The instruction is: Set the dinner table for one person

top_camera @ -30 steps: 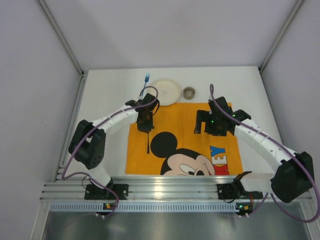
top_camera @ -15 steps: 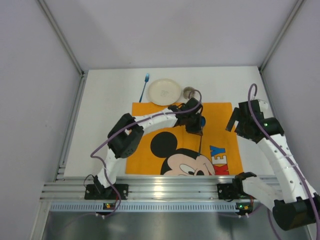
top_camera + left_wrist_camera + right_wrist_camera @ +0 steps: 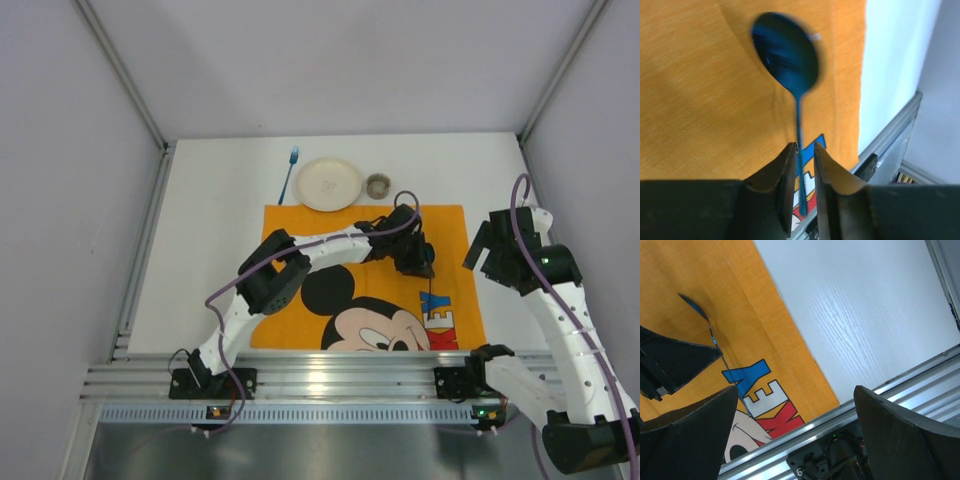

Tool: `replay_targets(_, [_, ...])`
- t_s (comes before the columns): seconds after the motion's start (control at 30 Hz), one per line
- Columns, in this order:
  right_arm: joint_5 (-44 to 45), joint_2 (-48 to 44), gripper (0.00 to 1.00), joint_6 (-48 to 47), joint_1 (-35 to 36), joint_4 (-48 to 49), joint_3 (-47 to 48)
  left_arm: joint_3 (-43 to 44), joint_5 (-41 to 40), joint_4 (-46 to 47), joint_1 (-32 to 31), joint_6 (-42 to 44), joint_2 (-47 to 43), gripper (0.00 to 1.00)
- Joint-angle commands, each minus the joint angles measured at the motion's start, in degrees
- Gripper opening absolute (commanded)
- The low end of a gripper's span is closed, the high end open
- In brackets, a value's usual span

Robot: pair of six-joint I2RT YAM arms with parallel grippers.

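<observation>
A blue spoon (image 3: 786, 52) points its bowl away from my left gripper (image 3: 803, 146) over the right part of the orange Mickey Mouse mat (image 3: 300, 300). Its thin handle (image 3: 800, 125) runs down into the narrow gap between the jaws, which stand slightly apart and wider than the handle. In the top view, the left gripper (image 3: 420, 262) reaches across the mat, and the spoon handle (image 3: 431, 292) sticks out toward the rail. My right gripper (image 3: 796, 390) is wide open and holds nothing, off the mat's right edge above the white dinner table (image 3: 210, 230).
A white plate (image 3: 330, 183), a small round cup (image 3: 378, 185) and a blue-handled utensil (image 3: 290, 172) lie on the table behind the mat. An aluminium rail (image 3: 330, 375) runs along the near edge. Walls close in left and right.
The left arm swung the spoon from the mat's left side to its right side, and its jaws have parted a little. The right arm drew back to the right, off the mat.
</observation>
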Motion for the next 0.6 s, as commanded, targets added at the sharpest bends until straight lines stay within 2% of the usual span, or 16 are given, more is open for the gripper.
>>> replay_targets(0.0, [1.6,-0.2,1.00,-0.1,-0.7,-0.4,0.7,0.9,4.4,9.4,0.1,-4.3,-1.3,0.28])
replay_targets(0.07, [1.6,0.0,1.00,0.2,-0.7,0.0,0.3,2.6,5.3,7.7,0.1,-3.6,-1.0,0.37])
replay_targets(0.13, [1.5,0.2,1.00,0.7,-0.7,0.4,-0.4,5.3,6.6,6.1,0.2,-2.1,-1.3,0.41])
replay_targets(0.17, [1.2,0.5,1.00,0.9,-0.7,0.7,-0.5,6.1,6.7,3.8,0.2,-1.4,-1.6,0.78])
replay_targets(0.2, [1.0,0.8,1.00,1.0,-0.7,1.0,-0.7,7.0,6.7,2.7,0.5,-0.9,-2.1,0.98])
replay_targets(0.27, [0.3,1.3,1.00,1.5,-0.7,1.9,-1.1,7.2,6.8,1.1,1.3,1.1,-4.4,0.98])
replay_targets(0.3, [0.0,1.6,1.00,1.7,-0.7,2.3,-1.3,7.6,6.0,-2.8,2.5,2.2,-5.7,0.98])
replay_targets(0.37, [-1.3,2.2,1.00,1.7,-0.7,3.6,-1.3,8.2,1.4,-7.5,4.6,7.3,-9.7,0.98])
replay_targets(0.43, [-3.5,2.9,1.00,1.8,-0.7,4.9,-1.3,7.6,-5.9,-13.1,8.9,13.0,-13.5,0.98])
replay_targets(0.57, [-7.1,4.1,1.00,1.7,-0.7,7.8,-1.5,6.6,-14.0,-21.5,19.8,19.7,-15.2,0.95])
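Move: The spoon is still between the left fingers, its middle about 2 cm back and 1 cm below them, over the right part of the orange mat; the coloured letters are some 11 cm back and 2 cm right of the hand. The cup stands roughly 19 cm ahead and 13 cm left of that hand, the plate about 20 cm ahead and 24 cm left. From the right hand the spoon is about 13 cm left, 4 cm ahead and some 14 cm below. The spoon is let go on the mat as the left fingers spread from nearly shut to wide open, the hand rising about 4 cm and easing 2 cm to the right. Still climbing, to some 9 cm in all, the empty hand then swings forward and left, ever faster, away from the spoon towards the cup and plate. The right hand, open, sinks about 2 cm. ##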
